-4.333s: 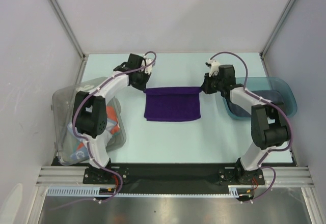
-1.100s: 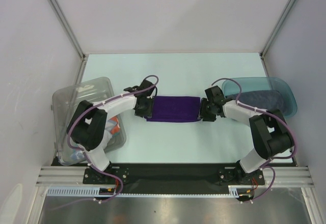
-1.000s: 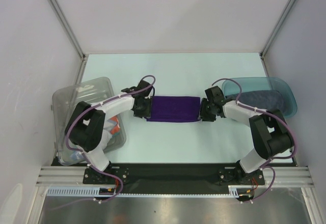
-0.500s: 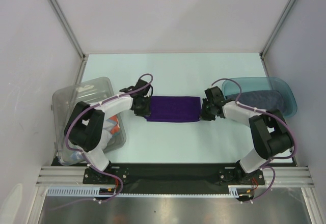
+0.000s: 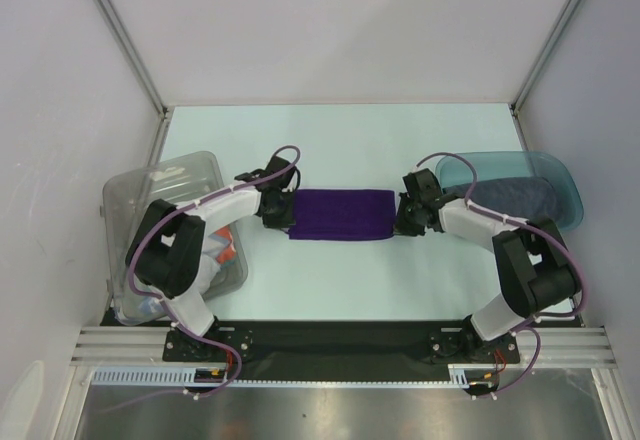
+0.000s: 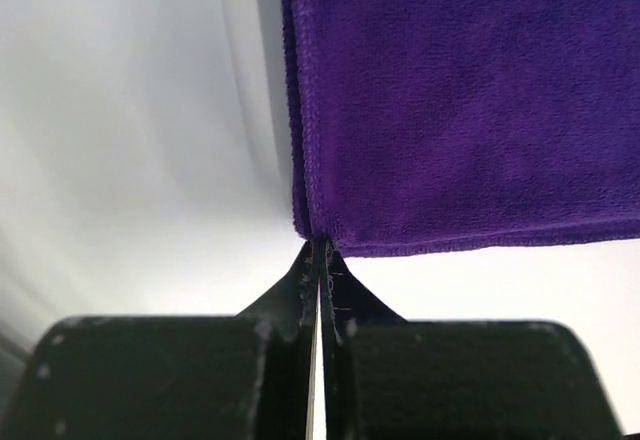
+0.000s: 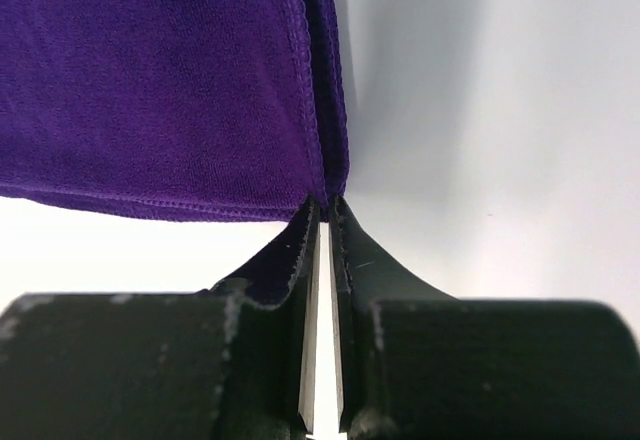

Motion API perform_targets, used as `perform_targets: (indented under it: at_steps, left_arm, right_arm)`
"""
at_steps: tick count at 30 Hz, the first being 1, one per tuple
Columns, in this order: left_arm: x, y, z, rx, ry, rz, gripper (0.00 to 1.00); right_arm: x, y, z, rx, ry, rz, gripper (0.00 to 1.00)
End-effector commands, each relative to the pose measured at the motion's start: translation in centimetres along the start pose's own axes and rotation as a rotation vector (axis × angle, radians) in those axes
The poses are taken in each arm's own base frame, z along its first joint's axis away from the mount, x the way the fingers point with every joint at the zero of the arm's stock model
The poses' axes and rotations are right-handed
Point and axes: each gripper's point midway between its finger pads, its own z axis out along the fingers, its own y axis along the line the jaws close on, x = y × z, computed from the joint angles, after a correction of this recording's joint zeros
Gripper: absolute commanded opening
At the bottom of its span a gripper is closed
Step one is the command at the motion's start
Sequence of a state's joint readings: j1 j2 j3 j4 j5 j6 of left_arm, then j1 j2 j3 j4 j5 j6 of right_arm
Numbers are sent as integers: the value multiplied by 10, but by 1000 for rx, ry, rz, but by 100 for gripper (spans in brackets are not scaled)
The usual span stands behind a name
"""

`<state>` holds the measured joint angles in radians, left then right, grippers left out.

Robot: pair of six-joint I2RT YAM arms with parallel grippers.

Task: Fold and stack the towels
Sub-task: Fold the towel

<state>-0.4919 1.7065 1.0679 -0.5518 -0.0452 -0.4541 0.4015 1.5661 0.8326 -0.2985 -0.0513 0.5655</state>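
A purple towel [image 5: 342, 215] lies folded into a flat band on the table between my two arms. My left gripper [image 5: 287, 216] sits at its left end. In the left wrist view that gripper [image 6: 320, 246] is shut, its tips pinching the near left corner of the purple towel [image 6: 460, 110]. My right gripper [image 5: 399, 218] is at the right end. In the right wrist view it [image 7: 327, 202] is shut on the layered corner of the towel [image 7: 150, 80], with a thin slit between the fingers. A dark navy-grey towel [image 5: 522, 198] lies in the teal tray.
A clear plastic bin [image 5: 150, 185] stands at the left edge with more coloured cloths inside, one of them orange [image 5: 228, 247]. The teal translucent tray [image 5: 500, 163] stands at the right edge. White walls enclose the table at the back and on both sides.
Both grippers, open at the towel's ends a second ago, have closed on its corners. The arms and the towel have hardly shifted.
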Motion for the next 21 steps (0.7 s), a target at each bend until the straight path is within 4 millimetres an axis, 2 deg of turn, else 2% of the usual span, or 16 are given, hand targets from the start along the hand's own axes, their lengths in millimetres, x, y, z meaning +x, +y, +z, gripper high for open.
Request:
perform_targets:
  at_steps: [1,4,8,11,13,14,17,20,21]
  left_arm:
    - [-17,-3,-23,13,-57,-11,0]
    - [-17,3,-31,-8,-72,-6,0]
    - [-8,2,-26,10,-55,0,0]
    - [-1,-2,-21,39,-41,1,0]
    - [4,-2,-17,44,-26,0,0]
    - [3,-2,-16,45,-28,0,0]
    - [2,-2,-15,43,-32,-7,0]
    - [-4,-7,-19,62,-55,-18,17]
    - [-7,-7,-21,64,-62,-21,26]
  right_arm:
    - [-19,0,-15,22,-61,-13,0]
    - [-17,-6,-13,33,-55,-6,0]
    - [-12,-10,-11,34,-46,-4,0]
    - [-14,-5,-13,10,-58,-8,0]
    - [-14,-6,-15,21,-54,-13,11]
    - [-13,-9,-16,35,-49,-6,22]
    - [-17,-8,-21,27,-71,5,30]
    - [-21,-5,-23,19,-83,12,31]
    - [-20,-4,-23,19,-83,12,30]
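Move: The left fingers are shut at the near-left corner of the folded purple towel, and the right fingers are nearly shut on its near-right corner. The towel's middle lies about 10 cm right and 5 cm ahead of the left hand, and about 10 cm left and 5 cm ahead of the right hand, barely below either. The clear bin sits roughly 22 cm to the left of the left hand, level with it. The teal bin stands some 21 cm right of the right hand and 10 cm farther out. Still pinching the near-right corner, the right hand draws it about 1 cm to the right, then opens its fingers partway and rises roughly 1 cm. The left hand, fingers shut, lifts about 1.5 cm, settles partly down again while backing a good 1 cm off its corner, and only then begins to open, clear of the cloth. ##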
